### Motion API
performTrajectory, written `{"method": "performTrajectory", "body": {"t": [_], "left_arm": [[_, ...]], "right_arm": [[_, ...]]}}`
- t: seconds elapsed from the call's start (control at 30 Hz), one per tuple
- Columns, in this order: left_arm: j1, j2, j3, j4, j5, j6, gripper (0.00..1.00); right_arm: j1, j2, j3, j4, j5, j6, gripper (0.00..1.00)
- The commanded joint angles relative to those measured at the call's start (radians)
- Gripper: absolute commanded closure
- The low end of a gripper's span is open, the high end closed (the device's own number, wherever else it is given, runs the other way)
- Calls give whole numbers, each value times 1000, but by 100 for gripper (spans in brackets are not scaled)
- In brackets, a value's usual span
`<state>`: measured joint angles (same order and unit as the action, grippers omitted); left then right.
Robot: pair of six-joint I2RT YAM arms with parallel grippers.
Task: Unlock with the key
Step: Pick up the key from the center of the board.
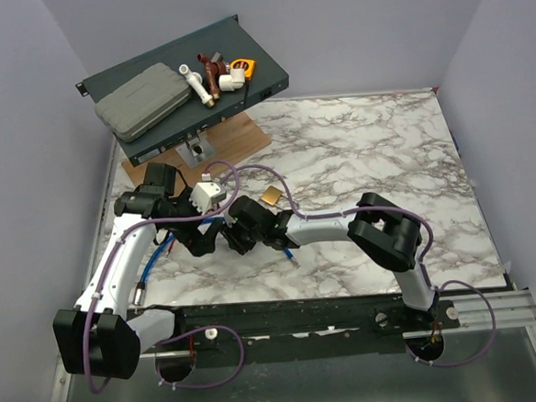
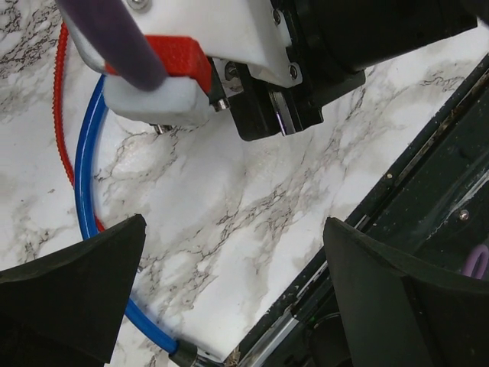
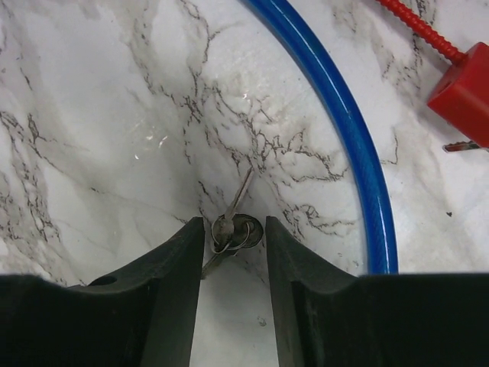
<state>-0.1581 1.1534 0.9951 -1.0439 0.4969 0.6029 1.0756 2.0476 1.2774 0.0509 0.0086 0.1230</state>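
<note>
The key (image 3: 232,222), thin and silver-grey on a small ring with a second one, lies flat on the marble. My right gripper (image 3: 234,229) stands low over it, its black fingers (image 3: 176,267) close on either side of the key's head. They are still narrowly apart, with a sliver of gap on the right. The brass padlock (image 1: 272,197) rests on the table just beyond the right wrist. My left gripper (image 2: 234,229) hovers wide open over bare marble near the table's front edge, with nothing between its fingers. It looks across at the right wrist (image 2: 229,46).
A blue cable (image 3: 344,115) curves round the key's right side. A red cord with a red block (image 3: 462,80) lies beyond it. At the back left, a dark rack unit (image 1: 186,87) carries a grey case, pipe fittings and a tape measure. The black front rail (image 2: 428,176) is close.
</note>
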Motion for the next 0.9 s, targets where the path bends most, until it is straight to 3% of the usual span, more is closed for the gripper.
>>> {"method": "performTrajectory", "body": {"t": [0.0,0.17,0.43,0.63,0.73,0.87], "left_arm": [[3,9,41,-4,-24,-23,2],[3,4,45,0,-19,-31,1],[-9,-16,1,11,-33,-5,1],[-61,-20,-5,45,4,2,2],[-96,-26,-1,61,85,33,1],[-110,-22,54,-10,329,142,2]], "right_arm": [[9,15,-5,-40,53,-24,62],[10,15,-13,-36,42,-19,99],[9,-93,-109,39,12,0,99],[6,-264,-185,53,-34,16,99],[5,-371,-213,53,-63,30,99],[-2,-524,-222,19,-126,53,99]]}}
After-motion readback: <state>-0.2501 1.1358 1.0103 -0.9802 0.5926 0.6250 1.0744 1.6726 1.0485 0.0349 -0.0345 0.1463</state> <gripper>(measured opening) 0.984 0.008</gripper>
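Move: The key lies on the board right at the right hand's half-open fingertips, about 1 cm ahead, 1 cm left and 1 cm below. The red padlock is roughly 12 cm straight ahead of that hand, the gold padlock some 13 cm ahead and 9 cm to the right; the blue hose's nearest stretch passes about 7 cm ahead, 1 cm right. From the left hand, the key is some 8 cm right, 2 cm ahead and 12 cm below. Staying nearly still at first, the right hand shuts its half-open fingers and pinches the key by its bow; it then eases right and back close to the board, before rising quickly away from it, about 8 cm up in all. Late on, the wide-open left hand swings some 4 cm right and a little up. ##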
